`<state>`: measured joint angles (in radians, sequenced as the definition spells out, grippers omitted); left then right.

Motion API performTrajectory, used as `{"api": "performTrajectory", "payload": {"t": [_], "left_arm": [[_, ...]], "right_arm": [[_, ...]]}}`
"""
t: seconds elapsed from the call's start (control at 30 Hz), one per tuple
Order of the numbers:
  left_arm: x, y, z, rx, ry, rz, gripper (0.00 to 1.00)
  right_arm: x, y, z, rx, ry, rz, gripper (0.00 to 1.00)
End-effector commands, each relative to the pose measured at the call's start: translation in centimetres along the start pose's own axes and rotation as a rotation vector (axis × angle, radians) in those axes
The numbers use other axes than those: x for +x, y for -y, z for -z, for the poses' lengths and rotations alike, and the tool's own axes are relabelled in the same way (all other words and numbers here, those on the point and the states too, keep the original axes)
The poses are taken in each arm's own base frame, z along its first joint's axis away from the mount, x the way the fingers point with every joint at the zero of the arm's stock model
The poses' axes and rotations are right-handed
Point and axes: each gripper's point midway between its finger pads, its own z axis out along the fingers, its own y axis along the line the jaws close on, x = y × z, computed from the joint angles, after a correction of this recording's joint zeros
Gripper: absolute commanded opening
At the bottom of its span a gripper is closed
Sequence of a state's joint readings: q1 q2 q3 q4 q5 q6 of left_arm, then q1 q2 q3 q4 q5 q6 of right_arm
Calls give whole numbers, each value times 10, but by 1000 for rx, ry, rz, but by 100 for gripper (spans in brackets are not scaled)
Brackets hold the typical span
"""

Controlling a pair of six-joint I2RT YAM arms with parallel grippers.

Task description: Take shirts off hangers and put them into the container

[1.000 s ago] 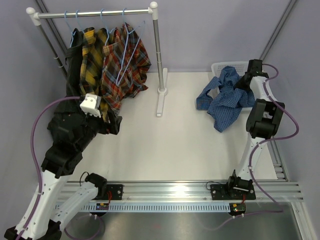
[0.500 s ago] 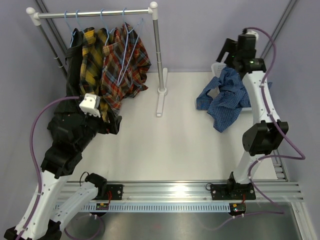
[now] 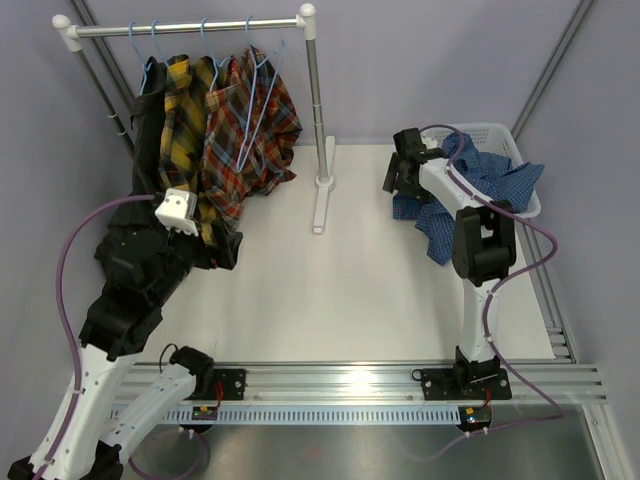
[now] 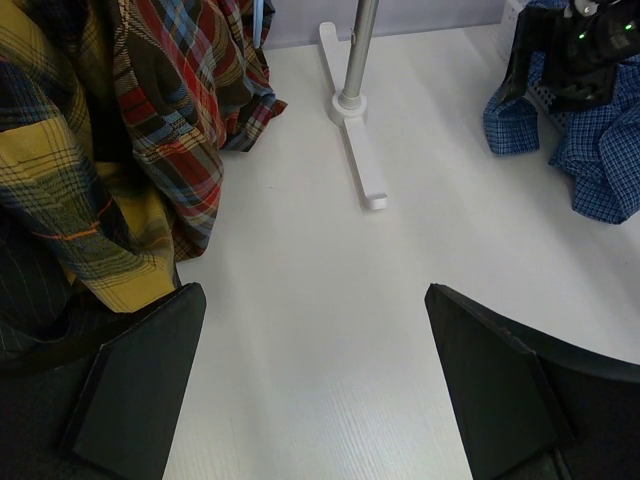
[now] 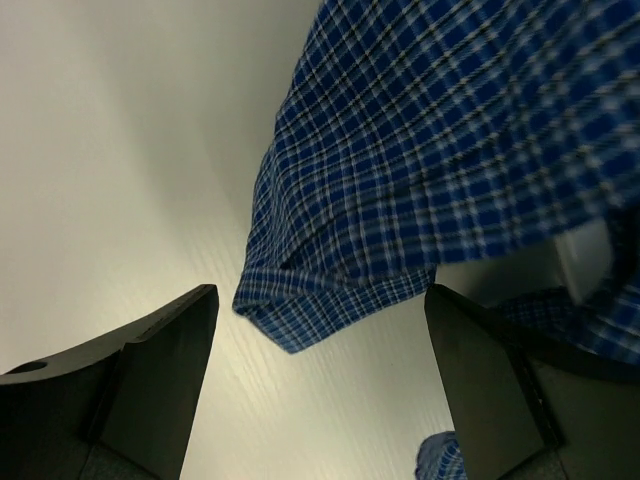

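The blue small-check shirt (image 3: 480,180) lies over the white container (image 3: 512,135), and part of it spills onto the table on the left. My right gripper (image 3: 400,172) hovers open at that spilled edge, with a blue cuff (image 5: 330,285) lying on the table under its jaws (image 5: 320,295) and nothing gripped. The black (image 3: 148,120), yellow-black plaid (image 3: 183,110) and red plaid (image 3: 262,125) shirts hang on light-blue hangers (image 3: 250,95) from the rail. My left gripper (image 3: 222,245) sits below them and is wide open and empty in the left wrist view (image 4: 310,300).
The white-and-metal rail (image 3: 190,28) spans the back left; its post and foot (image 3: 320,200) stand mid-table between the hanging shirts and the container. Grey walls close in behind. A metal mounting rail (image 3: 350,380) runs along the near edge.
My right gripper opened, rose behind the container, then swung left and down to the blue shirt's table-side edge. The blue shirt now spreads further over the container. The left arm stayed put.
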<state>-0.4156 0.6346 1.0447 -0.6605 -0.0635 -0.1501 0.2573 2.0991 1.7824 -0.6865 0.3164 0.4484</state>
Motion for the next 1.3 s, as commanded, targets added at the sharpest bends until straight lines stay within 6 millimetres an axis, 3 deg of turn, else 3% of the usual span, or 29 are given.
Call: {"api": "performTrajectory", "payload": {"t": [0.0, 0.1, 0.17, 0.23, 0.3, 0.33, 0.43, 0.53, 0.6, 0.67, 0.7, 0.77, 0.8, 0.87, 0.97, 1.07, 1.13, 1.17, 1.27], "left_arm": [[-7, 4, 3, 18, 30, 4, 99], [-6, 4, 4, 17, 29, 5, 99], [-6, 3, 6, 16, 31, 6, 99], [-6, 2, 7, 11, 30, 7, 99], [-5, 1, 9, 8, 26, 5, 99], [-5, 0, 9, 3, 25, 4, 99], [-5, -1, 11, -6, 26, 2, 99], [-4, -1, 10, -4, 23, 4, 99], [-5, 0, 10, 1, 22, 5, 99], [-6, 1, 10, 3, 23, 7, 99], [-6, 0, 10, 1, 24, 7, 99], [-6, 0, 11, -2, 25, 7, 99], [-5, -1, 10, -4, 23, 8, 99], [-3, -1, 9, -4, 18, 11, 99], [-2, -1, 8, -5, 14, 12, 99], [-3, -1, 6, -7, 9, 10, 99], [-3, 0, 5, -6, 6, 12, 99], [-3, 0, 5, -5, 4, 13, 99], [-3, 1, 4, -1, -1, 16, 99]], "right_arm": [[-12, -10, -6, 35, 35, -60, 93], [-7, -14, -25, 56, 13, -75, 90], [-4, -12, -30, 79, 2, -79, 75], [-6, -7, -34, 109, 20, -79, 48], [-19, -2, -24, 130, 64, -84, 8], [-26, -1, -18, 128, 85, -78, 1], [-63, 0, 19, 97, 192, -70, 0], [-109, 16, 58, 88, 295, -92, 0], [-145, 46, 80, 105, 362, -161, 0], [-164, 72, 90, 120, 390, -211, 0], [-179, 100, 97, 139, 418, -257, 0], [-192, 120, 102, 133, 443, -298, 0], [-199, 144, 100, 139, 444, -326, 0], [-199, 160, 93, 162, 428, -335, 0], [-183, 180, 60, 179, 338, -350, 0], [-150, 181, 5, 116, 171, -376, 0], [-134, 183, -14, 106, 95, -383, 0], [-119, 178, -35, 94, 34, -374, 0], [-100, 168, -54, 55, -60, -359, 0]]}}
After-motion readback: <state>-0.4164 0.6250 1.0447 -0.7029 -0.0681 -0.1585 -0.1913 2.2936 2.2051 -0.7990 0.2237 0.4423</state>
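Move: The loose left end of the blue checked shirt, the next thing to be pinched, lies just under the right hand: about 2 cm ahead, 1 cm to the right and 5 cm below. The container's middle is some 20 cm to the hand's right and 5 cm ahead; the shirt's hanging tail is about 9 cm right and 11 cm back; the rack foot stands roughly 19 cm left and 1 cm ahead. From the left hand, that loose end lies about 27 cm ahead, 38 cm right and 28 cm below. The right fingers pinch the blue shirt's loose left end, closing from wide open after sinking about 5 cm onto it. They then lift it, first drifting forward, and swing it some 22 cm to the right over the container, turning about 25 degrees clockwise, before dropping quickly towards the basket with the cloth still gripped. ##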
